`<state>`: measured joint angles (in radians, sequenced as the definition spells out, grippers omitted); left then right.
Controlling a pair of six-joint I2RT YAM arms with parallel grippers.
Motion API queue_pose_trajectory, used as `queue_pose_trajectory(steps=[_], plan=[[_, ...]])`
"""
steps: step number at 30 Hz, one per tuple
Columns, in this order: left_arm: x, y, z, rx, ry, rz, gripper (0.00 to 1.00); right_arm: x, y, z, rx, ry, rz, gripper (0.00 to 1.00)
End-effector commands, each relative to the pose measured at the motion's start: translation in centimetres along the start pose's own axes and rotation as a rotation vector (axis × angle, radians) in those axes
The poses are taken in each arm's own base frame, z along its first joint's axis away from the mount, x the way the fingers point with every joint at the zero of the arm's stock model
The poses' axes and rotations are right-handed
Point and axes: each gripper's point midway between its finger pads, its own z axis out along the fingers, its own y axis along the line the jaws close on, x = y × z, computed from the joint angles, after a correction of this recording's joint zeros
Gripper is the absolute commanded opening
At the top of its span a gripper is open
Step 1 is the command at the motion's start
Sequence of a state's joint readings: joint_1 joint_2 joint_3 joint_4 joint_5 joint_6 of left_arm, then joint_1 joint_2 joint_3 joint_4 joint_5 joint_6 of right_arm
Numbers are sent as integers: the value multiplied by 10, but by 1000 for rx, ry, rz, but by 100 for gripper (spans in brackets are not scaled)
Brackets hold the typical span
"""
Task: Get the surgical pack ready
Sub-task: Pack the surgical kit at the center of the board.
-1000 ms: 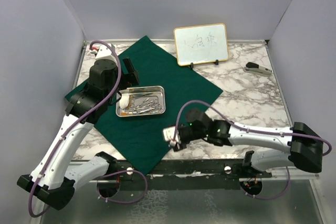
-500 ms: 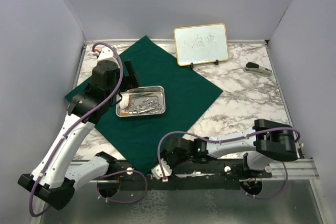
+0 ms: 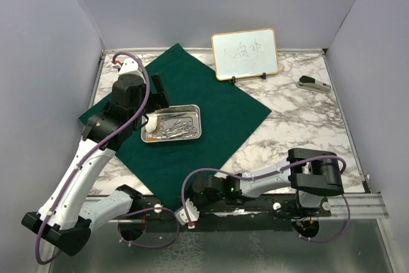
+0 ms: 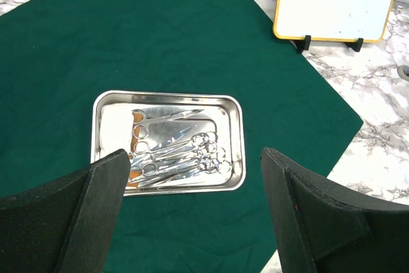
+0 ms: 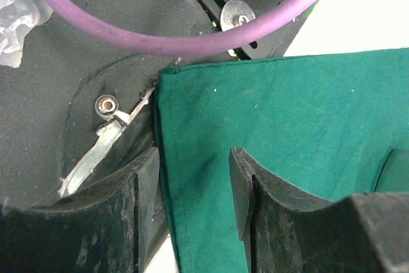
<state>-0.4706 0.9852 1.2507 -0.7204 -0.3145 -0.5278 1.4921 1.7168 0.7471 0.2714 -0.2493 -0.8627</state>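
Note:
The dark green cloth point(image 3: 217, 103) lies as a diamond on the marble table. On it stands the steel tray point(image 3: 199, 123) with silver scissor-like instruments point(image 3: 174, 127) and white gauze point(image 3: 151, 126) at its left end. My left gripper point(image 3: 155, 103) hovers above the tray, open and empty; its wrist view shows the tray point(image 4: 238, 133), instruments point(image 4: 179, 151) and gauze point(image 4: 114, 130) beyond its gripper point(image 4: 193, 158). My right gripper point(image 3: 188, 212) is low at the cloth's near corner, open. In the right wrist view the gripper point(image 5: 195, 164) straddles the cloth's hemmed edge point(image 5: 192, 222) without pinching it.
A gold-framed whiteboard point(image 3: 245, 54) stands at the back, also visible in the left wrist view as the whiteboard point(image 4: 335, 1). A small grey device point(image 3: 313, 83) lies at the back right. A black mounting rail point(image 5: 96, 62) with a purple cable point(image 5: 160, 39) runs beside the cloth's near corner.
My right arm has swung left and toward the near edge, from the front middle of the table to the cloth's near corner, its jaws a little narrower. The left arm has not moved.

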Motion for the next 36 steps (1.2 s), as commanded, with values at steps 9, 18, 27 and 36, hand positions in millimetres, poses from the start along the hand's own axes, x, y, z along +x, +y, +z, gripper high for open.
queue_pose_trajectory(steps=[9, 18, 27, 36], plan=[[-14, -2, -12, 16, -36, -8, 86, -3, -19, 15, 87, 2, -36, 44], [-14, 0, -12, 10, -37, -6, 86, -4, -25, 10, 137, -1, -17, 7], [-21, 1, -14, -2, -59, -22, 86, -28, -71, -21, 317, -107, 101, 1], [-57, 12, -33, -52, -194, -43, 86, 13, -173, -78, 536, -249, 507, 1]])
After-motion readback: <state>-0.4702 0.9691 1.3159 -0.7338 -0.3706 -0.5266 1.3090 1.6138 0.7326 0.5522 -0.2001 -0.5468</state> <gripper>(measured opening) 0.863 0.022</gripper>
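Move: Just beyond the right hand's half-open fingers lies the cloth's near corner, about 3 cm to its left, 1 cm back and 1 cm below. The tray of instruments stands some 28 cm ahead of that hand and 5 cm to its left, with the gauze in its left end, about 11 cm left of the hand. From the left hand the corner is about 28 cm back, 4 cm right and 30 cm down. Creeping about 1.5 cm left onto the cloth, the right hand shuts its fingers and pinches the green edge beside the corner, then speeds forward and up, some 9 cm each way, towards the tray, turning clockwise as its fingertips tip up, about 30 degrees in all. The empty left hand, still wide open, rises some 3 cm only at the end. ##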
